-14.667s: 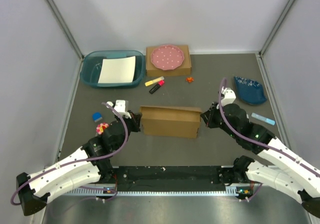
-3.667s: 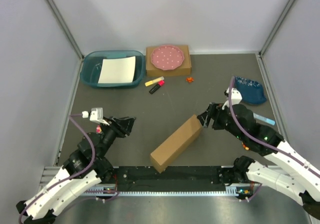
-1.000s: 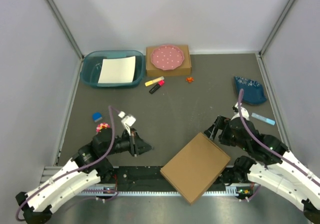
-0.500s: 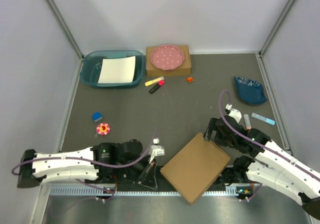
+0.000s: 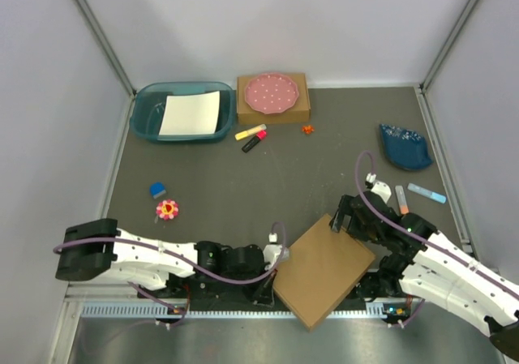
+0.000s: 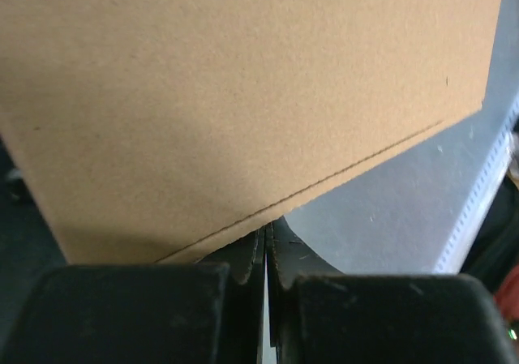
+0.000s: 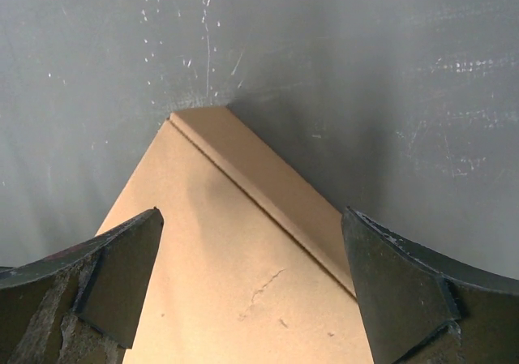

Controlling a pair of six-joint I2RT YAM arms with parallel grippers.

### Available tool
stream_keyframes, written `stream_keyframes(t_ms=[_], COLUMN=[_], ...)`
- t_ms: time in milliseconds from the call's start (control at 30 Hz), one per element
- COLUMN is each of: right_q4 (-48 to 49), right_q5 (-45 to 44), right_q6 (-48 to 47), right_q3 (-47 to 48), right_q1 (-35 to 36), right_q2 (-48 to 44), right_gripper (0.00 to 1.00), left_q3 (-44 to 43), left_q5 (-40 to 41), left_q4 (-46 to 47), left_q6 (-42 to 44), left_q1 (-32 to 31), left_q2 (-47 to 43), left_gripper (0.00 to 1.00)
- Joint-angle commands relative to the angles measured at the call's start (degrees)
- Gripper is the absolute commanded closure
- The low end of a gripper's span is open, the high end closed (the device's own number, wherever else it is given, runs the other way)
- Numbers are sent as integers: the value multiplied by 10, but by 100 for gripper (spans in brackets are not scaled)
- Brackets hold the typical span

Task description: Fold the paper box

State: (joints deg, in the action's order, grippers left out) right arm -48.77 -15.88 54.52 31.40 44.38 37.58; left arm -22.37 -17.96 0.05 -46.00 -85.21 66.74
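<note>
The paper box [image 5: 324,271] lies flat and closed at the table's near edge, turned diagonally, with its near corner over the metal rail. My left gripper [image 5: 280,255] is shut, low at the box's left edge. In the left wrist view its tips [image 6: 266,234] meet just under the cardboard edge [image 6: 243,96], with nothing between them. My right gripper [image 5: 340,219] hangs open over the box's far corner. The right wrist view shows that corner [image 7: 243,218] between the spread fingers [image 7: 113,275], which stand clear of the cardboard.
At the back stand a teal bin [image 5: 146,113] holding white paper and a small brown box [image 5: 298,104] bearing a pink dotted plate. Two markers [image 5: 251,135], a flower toy [image 5: 168,210], a blue block [image 5: 157,190], a blue dish [image 5: 405,147] and a light blue pen [image 5: 426,192] lie about.
My left arm has swung right along the near edge until its gripper reached the box's left side, and it has shut. The right gripper stayed over the far corner, now wide open.
</note>
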Motion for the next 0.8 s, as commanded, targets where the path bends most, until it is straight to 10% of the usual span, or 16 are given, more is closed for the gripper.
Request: stream_keyframes(t_ms=[0,767], right_q4=[35,368], right_q5=[9,95], right_q6=[-3,49], right_q3=[-4,-83], right_q1=[-5,-13], right_q2=[13,158], right_gripper=[7,8], left_q3=[0,-61], left_q5=[131,115], left_q4=[46,12], left_q6=[-4,62], left_q1=[14,445], left_q2=[-11,-44], left_gripper=[100,100])
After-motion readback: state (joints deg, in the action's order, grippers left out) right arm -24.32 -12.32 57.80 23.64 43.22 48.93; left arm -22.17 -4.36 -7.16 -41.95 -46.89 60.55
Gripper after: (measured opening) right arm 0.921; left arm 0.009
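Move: The paper box lies flat and askew, its middle about 15 cm to the left gripper's right, 8 cm ahead and roughly level with it. From the right gripper that middle is some 13 cm back, 7 cm left and 6 cm down. The flower toy is about 26 cm ahead and 29 cm left of the left gripper; the orange marker is 7 cm ahead and 15 cm right of the right gripper. Push the left gripper's shut fingers against the near-left short side of the paper box and sweep forward about 21 cm, drifting left in the later part and turning some 45 degrees counter-clockwise. Keep the right gripper wide open astride the opposite short edge; sink about 3 cm, then shift left and forward with the box, one finger over its top, the other outside its side. ##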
